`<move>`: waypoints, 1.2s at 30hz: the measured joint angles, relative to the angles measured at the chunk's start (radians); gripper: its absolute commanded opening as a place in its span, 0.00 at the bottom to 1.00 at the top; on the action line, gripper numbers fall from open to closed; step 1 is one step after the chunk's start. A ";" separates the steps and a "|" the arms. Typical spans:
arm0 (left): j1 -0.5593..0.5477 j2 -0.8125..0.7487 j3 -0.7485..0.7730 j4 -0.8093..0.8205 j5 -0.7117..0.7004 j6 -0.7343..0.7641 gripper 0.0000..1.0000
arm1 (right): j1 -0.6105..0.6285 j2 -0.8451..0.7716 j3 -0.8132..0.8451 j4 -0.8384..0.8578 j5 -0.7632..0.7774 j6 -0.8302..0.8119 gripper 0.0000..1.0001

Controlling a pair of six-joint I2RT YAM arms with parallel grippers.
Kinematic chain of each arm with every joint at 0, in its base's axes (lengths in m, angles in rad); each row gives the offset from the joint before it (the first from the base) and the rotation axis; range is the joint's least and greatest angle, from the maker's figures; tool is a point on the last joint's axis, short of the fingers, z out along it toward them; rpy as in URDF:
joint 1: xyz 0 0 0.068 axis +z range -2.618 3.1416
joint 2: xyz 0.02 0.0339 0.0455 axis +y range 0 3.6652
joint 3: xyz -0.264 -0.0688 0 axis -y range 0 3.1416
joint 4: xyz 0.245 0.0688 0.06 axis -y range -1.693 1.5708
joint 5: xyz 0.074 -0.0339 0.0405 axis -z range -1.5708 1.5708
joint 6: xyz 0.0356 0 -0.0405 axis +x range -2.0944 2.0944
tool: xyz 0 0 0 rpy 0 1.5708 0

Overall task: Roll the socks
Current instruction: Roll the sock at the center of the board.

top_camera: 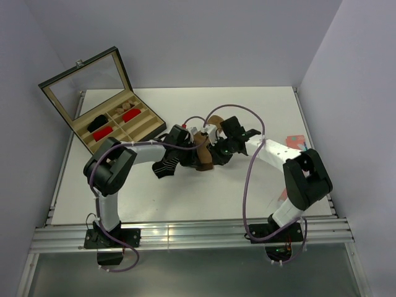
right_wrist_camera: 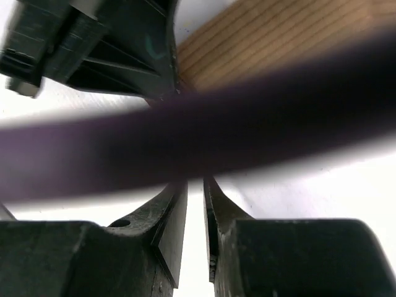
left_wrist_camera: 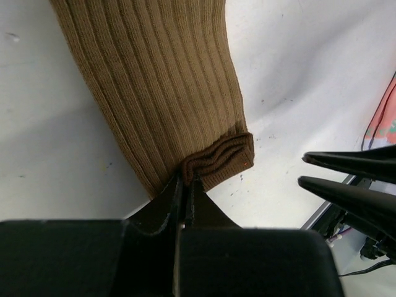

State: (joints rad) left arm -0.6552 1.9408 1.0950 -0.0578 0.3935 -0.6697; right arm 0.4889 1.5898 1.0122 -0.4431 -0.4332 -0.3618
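Observation:
The tan-brown ribbed sock [left_wrist_camera: 161, 80] stretches away from my left gripper [left_wrist_camera: 185, 178], which is shut on its folded cuff. From above, that sock [top_camera: 202, 154] lies stretched out flat, running back from between both grippers at the table's middle. The black sock with thin white stripes [top_camera: 166, 166] lies just left of it, under my left forearm. My right gripper [left_wrist_camera: 303, 169] hovers right of the cuff with its fingers a narrow gap apart and nothing between them. In the right wrist view my right gripper [right_wrist_camera: 195, 182] has its tips hidden behind a cable, and the tan sock [right_wrist_camera: 278, 43] shows beyond.
An open black box [top_camera: 102, 117] with a glass lid stands at the back left, with red bundles [top_camera: 130, 115] in its compartments. A coral-pink sock [top_camera: 296, 141] lies by the right arm. A purple cable [right_wrist_camera: 198, 142] crosses the right wrist view.

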 measured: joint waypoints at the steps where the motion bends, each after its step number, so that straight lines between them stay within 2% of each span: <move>1: 0.005 -0.004 -0.008 0.007 0.000 0.000 0.00 | 0.003 0.012 0.003 0.003 0.003 0.004 0.24; 11: 0.066 -0.090 -0.124 0.060 -0.058 -0.005 0.00 | 0.070 0.040 0.036 0.045 0.066 -0.006 0.24; 18: 0.080 -0.133 -0.185 0.092 -0.068 -0.006 0.01 | 0.177 0.037 0.005 0.082 0.099 -0.111 0.25; 27: 0.074 -0.162 -0.212 0.082 -0.077 -0.004 0.00 | 0.204 0.035 -0.016 0.124 0.085 -0.251 0.26; 36: 0.060 -0.190 -0.245 0.075 -0.074 -0.005 0.00 | 0.317 -0.011 -0.095 0.178 0.085 -0.364 0.27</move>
State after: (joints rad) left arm -0.5957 1.7504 0.8501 0.0170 0.3199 -0.6743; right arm 0.8059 1.5787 0.9173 -0.2653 -0.3481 -0.7254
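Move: The left fingers already pinch the brown sock's folded cuff; the striped sock, beside which it is being taken, lies about 11 cm left and 3 cm ahead of them, 1 cm lower. The brown sock's main length centres some 8 cm ahead and 5 cm right of the same hand. From the right hand, the brown cuff is about 5 cm left, 1 cm back and 5 cm below, with the striped sock 20 cm left and 2 cm ahead. Left hand, still pinching the cuff, drags it about 5 cm left; right follows left and back, turning counter-clockwise. ##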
